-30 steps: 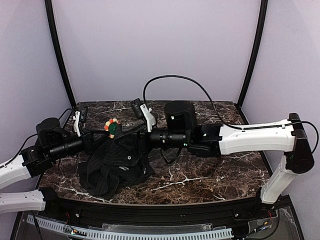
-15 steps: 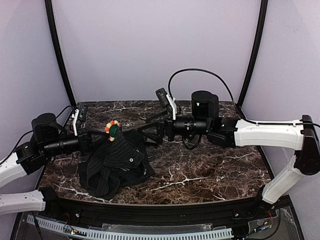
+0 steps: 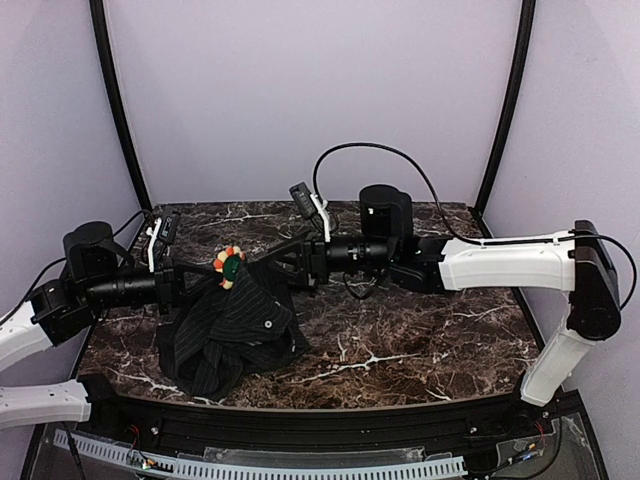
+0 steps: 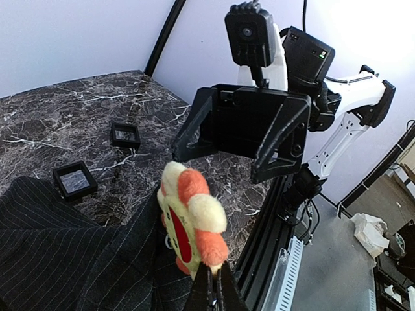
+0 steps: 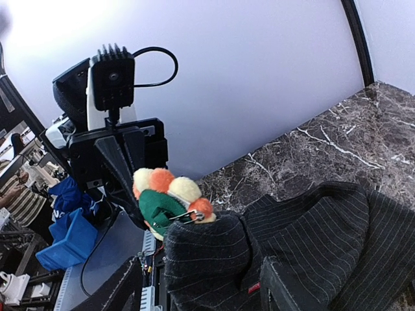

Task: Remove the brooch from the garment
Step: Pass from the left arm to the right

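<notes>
The brooch (image 3: 229, 264) is a small flower with orange and cream petals, held up above the table. Its red face (image 4: 179, 228) shows in the left wrist view and its green back with a metal pin (image 5: 162, 206) in the right wrist view. My left gripper (image 4: 214, 293) is shut on the brooch's lower edge. The pin still sits in a raised fold of the black pinstriped garment (image 3: 235, 325). My right gripper (image 5: 201, 293) is open, its fingers (image 5: 285, 291) standing either side of that fold (image 5: 214, 259), just right of the brooch (image 3: 270, 266).
Two small black square boxes (image 4: 74, 179) (image 4: 124, 134) lie on the marble table (image 3: 420, 340) behind the garment. The rest of the garment is heaped at the table's front left. A black frame rail (image 3: 300, 425) runs along the near edge.
The right arm drew back to the right, then came in again to the garment's raised fold. Its jaws widened and then narrowed. The left gripper kept hold of the brooch.
</notes>
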Tool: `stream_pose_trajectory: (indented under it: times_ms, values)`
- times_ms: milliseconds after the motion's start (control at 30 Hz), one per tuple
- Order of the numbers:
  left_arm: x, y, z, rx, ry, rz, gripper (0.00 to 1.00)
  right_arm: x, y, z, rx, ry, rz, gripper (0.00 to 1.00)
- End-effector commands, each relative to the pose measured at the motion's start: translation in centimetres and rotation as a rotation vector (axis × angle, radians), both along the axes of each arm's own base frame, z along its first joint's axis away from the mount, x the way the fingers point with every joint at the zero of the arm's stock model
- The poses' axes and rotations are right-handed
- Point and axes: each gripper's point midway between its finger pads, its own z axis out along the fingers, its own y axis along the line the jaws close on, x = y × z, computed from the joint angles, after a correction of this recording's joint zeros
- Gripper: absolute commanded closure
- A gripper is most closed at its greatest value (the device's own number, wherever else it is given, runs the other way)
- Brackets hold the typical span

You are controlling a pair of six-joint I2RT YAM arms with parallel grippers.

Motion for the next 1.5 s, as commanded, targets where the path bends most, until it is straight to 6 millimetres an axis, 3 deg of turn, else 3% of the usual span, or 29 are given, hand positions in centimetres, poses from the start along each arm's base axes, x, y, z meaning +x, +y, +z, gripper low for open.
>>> stream_pose_trajectory:
  times_ms: [0,167,367,467,567,867,967,1000,1067,1133,1167,1200,1233,1300,1367,1467]
  values:
    - [-0.1,0.0,1.1,-0.025,-0.031,-0.01,0.99,0.6,1.4,1.5,0.068,0.056,-0.019,0.42]
    - [0.0,0.0,0.9,-0.029,-0.028,-0.006,0.99,0.3,2.5,1.1,0.063,0.096,-0.012,0.52]
    - [-0.1,-0.2,1.0,-0.049,-0.026,-0.017,0.99,-0.3,3.8,1.0,0.067,0.113,0.033,0.5]
    - [-0.1,-0.2,1.1,-0.051,-0.028,-0.015,0.99,-0.7,4.3,1.0,0.071,0.119,0.051,0.54]
    - [0.1,-0.1,0.9,-0.046,-0.027,-0.005,0.99,-1.0,4.5,1.2,0.078,0.128,0.063,0.62]
    - [1.4,0.3,-0.9,0.023,0.01,0.064,0.99,-1.2,4.3,1.8,0.1,0.141,0.049,0.99]
    - [1.7,0.6,-1.5,0.054,0.024,0.088,0.97,-0.4,3.9,1.2,0.07,0.122,-0.009,1.0]
    - [1.7,0.6,-1.4,0.055,0.023,0.089,0.95,-0.2,3.7,1.3,0.063,0.112,-0.026,1.0]
    - [1.7,0.7,-1.4,0.063,0.023,0.093,0.79,0.2,3.4,1.0,0.038,0.093,-0.06,1.0]
    - [1.7,0.9,-1.3,0.077,0.024,0.1,0.62,0.8,2.9,0.7,0.001,0.073,-0.107,1.0]
    - [1.8,1.1,-1.6,0.091,0.032,0.109,0.48,1.1,2.7,0.7,-0.015,0.062,-0.129,1.0]
    - [1.8,1.2,-1.6,0.104,0.035,0.115,0.41,1.3,2.4,0.5,-0.035,0.048,-0.147,1.0]
    - [1.8,1.3,-1.6,0.111,0.036,0.117,0.28,1.6,2.1,0.2,-0.055,0.037,-0.168,1.0]
    - [1.8,1.5,-1.5,0.135,0.034,0.119,0.12,2.0,1.6,0.0,-0.09,0.007,-0.2,1.0]
    - [1.7,1.4,-1.4,0.155,0.038,0.113,0.03,2.2,1.1,-0.3,-0.126,-0.019,-0.219,1.0]
    - [1.7,0.7,-1.1,0.174,0.057,0.074,0.01,2.1,0.5,-0.6,-0.166,-0.053,-0.229,1.0]
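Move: The brooch sits pinched in my left fingers, its middle about 3 cm to the right of that hand's point and 1 cm ahead. From my open right hand it lies roughly 6 cm to the left, 1 cm back, at the same height. The garment hangs under the brooch, its middle some 12 cm below my right hand, 7 cm left and 2 cm back; a black frame lies on the table about 13 cm ahead, 5 cm right and 15 cm down. I slide my half-open right hand about 4 cm left towards the brooch and shut its fingers on the brooch's pin-side edge, while my left hand keeps its pinch. Once the right has hold, both hands ease forward and down a little and I open my left fingers wide to let go; then my right hand draws about 2 cm back to the right with the brooch, wrist turning clockwise some 10 degrees. ##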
